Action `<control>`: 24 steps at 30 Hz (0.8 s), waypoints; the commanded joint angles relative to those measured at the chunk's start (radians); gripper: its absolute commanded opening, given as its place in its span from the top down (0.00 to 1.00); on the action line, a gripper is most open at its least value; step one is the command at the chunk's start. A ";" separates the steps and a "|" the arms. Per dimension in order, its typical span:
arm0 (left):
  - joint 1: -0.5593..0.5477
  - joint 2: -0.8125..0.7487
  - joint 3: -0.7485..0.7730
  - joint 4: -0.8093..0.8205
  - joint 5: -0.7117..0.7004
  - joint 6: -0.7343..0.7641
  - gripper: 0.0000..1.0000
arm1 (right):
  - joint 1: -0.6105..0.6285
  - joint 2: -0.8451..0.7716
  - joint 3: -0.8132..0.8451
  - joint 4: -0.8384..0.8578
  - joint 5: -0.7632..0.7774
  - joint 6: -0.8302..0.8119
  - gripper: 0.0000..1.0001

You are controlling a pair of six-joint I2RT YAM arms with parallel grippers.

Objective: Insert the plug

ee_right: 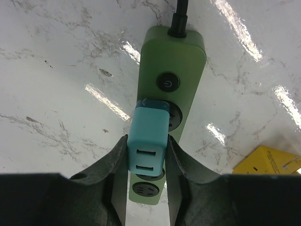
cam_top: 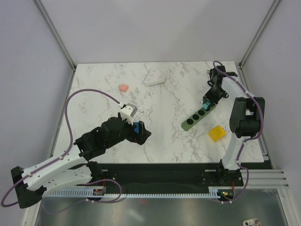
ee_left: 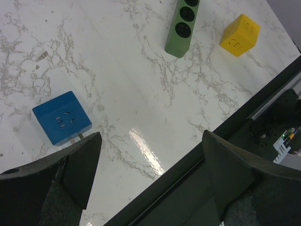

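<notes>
The bright-blue cube plug (ee_left: 61, 117) lies on the marble table with its prongs toward my left gripper; it also shows in the top view (cam_top: 137, 128). My left gripper (ee_left: 150, 165) is open and empty, its fingers well above the table. The green power strip (cam_top: 197, 115) lies at the right, also seen in the left wrist view (ee_left: 182, 26). My right gripper (ee_right: 147, 150) is shut on a pale teal adapter block (ee_right: 148, 129), held against the strip (ee_right: 174, 61) at the socket below the round switch. Whether its prongs are seated is hidden.
A yellow block (cam_top: 217, 133) lies near the strip's near end, also seen in both wrist views (ee_left: 240, 35) (ee_right: 268, 160). A small pink block (cam_top: 123, 88) and a white object (cam_top: 154, 78) lie toward the back. The table's black front edge (ee_left: 197, 160) runs under my left gripper.
</notes>
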 commanded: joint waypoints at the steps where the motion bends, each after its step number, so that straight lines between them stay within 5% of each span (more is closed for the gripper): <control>1: 0.002 0.011 0.060 0.015 -0.008 0.005 0.05 | 0.013 0.244 -0.106 0.208 -0.024 -0.031 1.00; 7: 0.002 0.030 0.094 0.012 -0.023 0.014 0.05 | 0.003 0.202 -0.069 0.202 -0.031 -0.060 0.98; 15: 0.002 0.016 0.118 -0.019 -0.029 0.025 0.05 | -0.036 0.032 0.124 0.124 -0.013 -0.115 0.47; 24: 0.002 -0.029 0.114 -0.036 -0.031 0.014 0.05 | -0.043 -0.043 0.255 -0.034 0.016 -0.137 0.33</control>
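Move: The right fingers are still shut on the plug, which stands at the strip's end socket beside the power button, just about 1 cm below the hand point; the socket lies some 3 cm below. The power strip's middle is about 5 cm back and 5 cm left, the yellow cube some 15 cm back and 3 cm right, the coiled cord about 12 cm ahead and 9 cm right. From the idle left hand, the plug lies roughly 22 cm ahead, 32 cm right and 17 cm lower. The right hand first stays put with the plug still pinched over the socket, then eases up about 1 cm, spreads its fingers to let the plug go, and speeds away forward and up, about 6 cm each way, off towards the cord, the fingertips swinging forward some 10 degrees. Meanwhile the left hand, empty and open, rises about 3 cm. ##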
